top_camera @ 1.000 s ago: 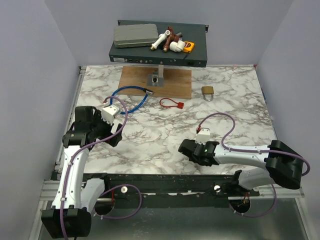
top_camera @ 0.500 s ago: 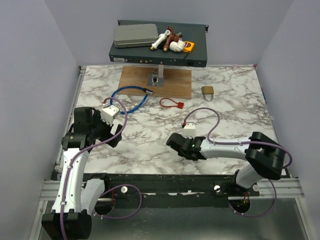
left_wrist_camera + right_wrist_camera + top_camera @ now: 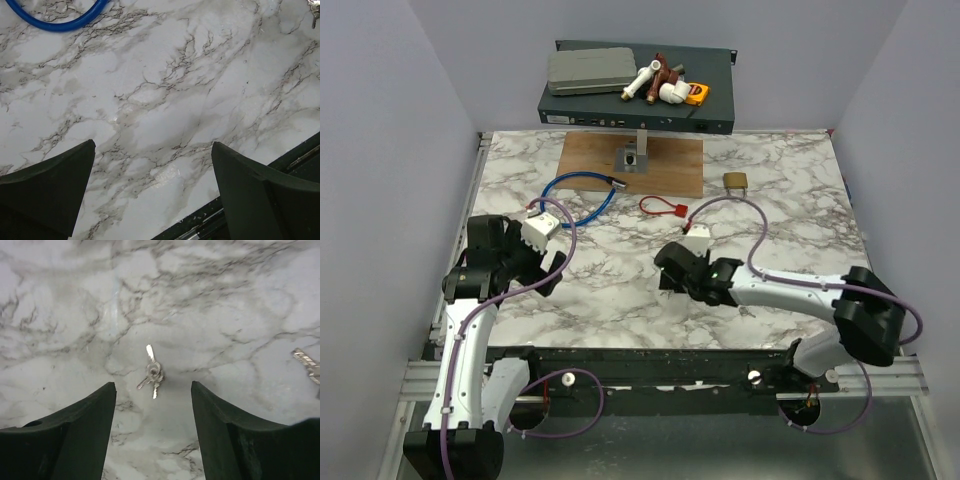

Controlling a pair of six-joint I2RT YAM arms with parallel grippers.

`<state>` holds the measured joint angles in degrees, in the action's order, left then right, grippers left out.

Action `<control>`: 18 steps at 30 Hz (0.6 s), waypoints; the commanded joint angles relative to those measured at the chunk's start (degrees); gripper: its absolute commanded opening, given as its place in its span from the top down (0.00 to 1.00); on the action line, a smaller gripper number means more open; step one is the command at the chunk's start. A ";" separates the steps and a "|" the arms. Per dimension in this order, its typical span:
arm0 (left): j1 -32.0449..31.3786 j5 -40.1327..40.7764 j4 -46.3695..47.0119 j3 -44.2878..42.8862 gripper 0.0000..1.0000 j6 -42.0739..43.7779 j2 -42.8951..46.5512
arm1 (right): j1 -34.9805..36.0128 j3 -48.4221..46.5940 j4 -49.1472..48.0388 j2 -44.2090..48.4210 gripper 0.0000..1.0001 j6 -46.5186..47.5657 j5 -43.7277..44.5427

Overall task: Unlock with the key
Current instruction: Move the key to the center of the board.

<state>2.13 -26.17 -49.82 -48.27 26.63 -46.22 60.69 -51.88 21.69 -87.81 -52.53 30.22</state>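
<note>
In the right wrist view a tiny bunch of silver keys [image 3: 152, 373] lies flat on the marble, level with the tips of my right gripper [image 3: 152, 384]. Its jaws stand open on either side of the bunch and touch nothing. From above, that gripper [image 3: 668, 268] is low over the table's middle, and the keys are too small to make out. The brass padlock [image 3: 737, 182] lies far back on the right, well apart. My left gripper [image 3: 153, 145] is wide open over bare marble near the front-left edge [image 3: 542, 272].
A thin red loop strap [image 3: 660, 206] lies in front of the wooden board [image 3: 632, 165]. A blue cable [image 3: 582, 196] curls at the back left. A ridged silver metal piece [image 3: 307, 364] shows at the right wrist view's edge. A dark box [image 3: 636, 88] holds clutter beyond the table.
My right arm has swung left and away from the near edge, toward the table's middle. The left arm has stayed put.
</note>
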 commanded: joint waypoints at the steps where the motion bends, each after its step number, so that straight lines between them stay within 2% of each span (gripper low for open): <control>1: 0.15 -0.39 -2.01 -0.16 0.02 1.56 0.09 | -8.09 4.48 4.80 6.85 0.35 0.50 1.73; 3: 0.15 -0.55 -2.03 -0.03 0.02 1.67 0.01 | -12.83 7.46 4.94 9.86 0.35 1.22 1.36; 7: 0.15 -0.57 -0.78 0.41 0.02 1.36 -0.63 | -18.01 10.66 4.94 12.31 0.36 3.17 2.28; 13: 0.14 -0.02 -0.27 -1.36 0.01 0.96 -4.52 | -19.29 12.16 3.53 8.98 0.39 3.49 1.82; 18: 0.08 -0.18 0.14 -1.22 0.02 1.14 -4.31 | -19.30 14.49 0.38 5.89 0.42 3.67 -0.46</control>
<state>2.13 -26.17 -50.26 -48.25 27.40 -51.22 41.60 -39.53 24.03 -79.64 -49.45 31.16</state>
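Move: The black-headed key bunch to be fetched next lies about 15 cm to the right of the right hand, 4 cm farther out and 5 cm below. The small key bunch, already let go, lies roughly 2 cm ahead and 1 cm left of that hand. The red loop tag is straight ahead by some 22 cm, the padlock about 30 cm ahead and 18 cm right. From the left hand, the black-headed bunch is about 44 cm right, 5 cm ahead, 16 cm lower. To the black-headed key bunch the right hand swings about 14 cm right, first going up and forward a little clear of the small bunch, then sinking some 4.5 cm until its open fingertips are low over the keys. The wrist turns clockwise by some 15 degrees; a grip hasn't begun. The left hand sinks nearly 2 cm over bare table. ##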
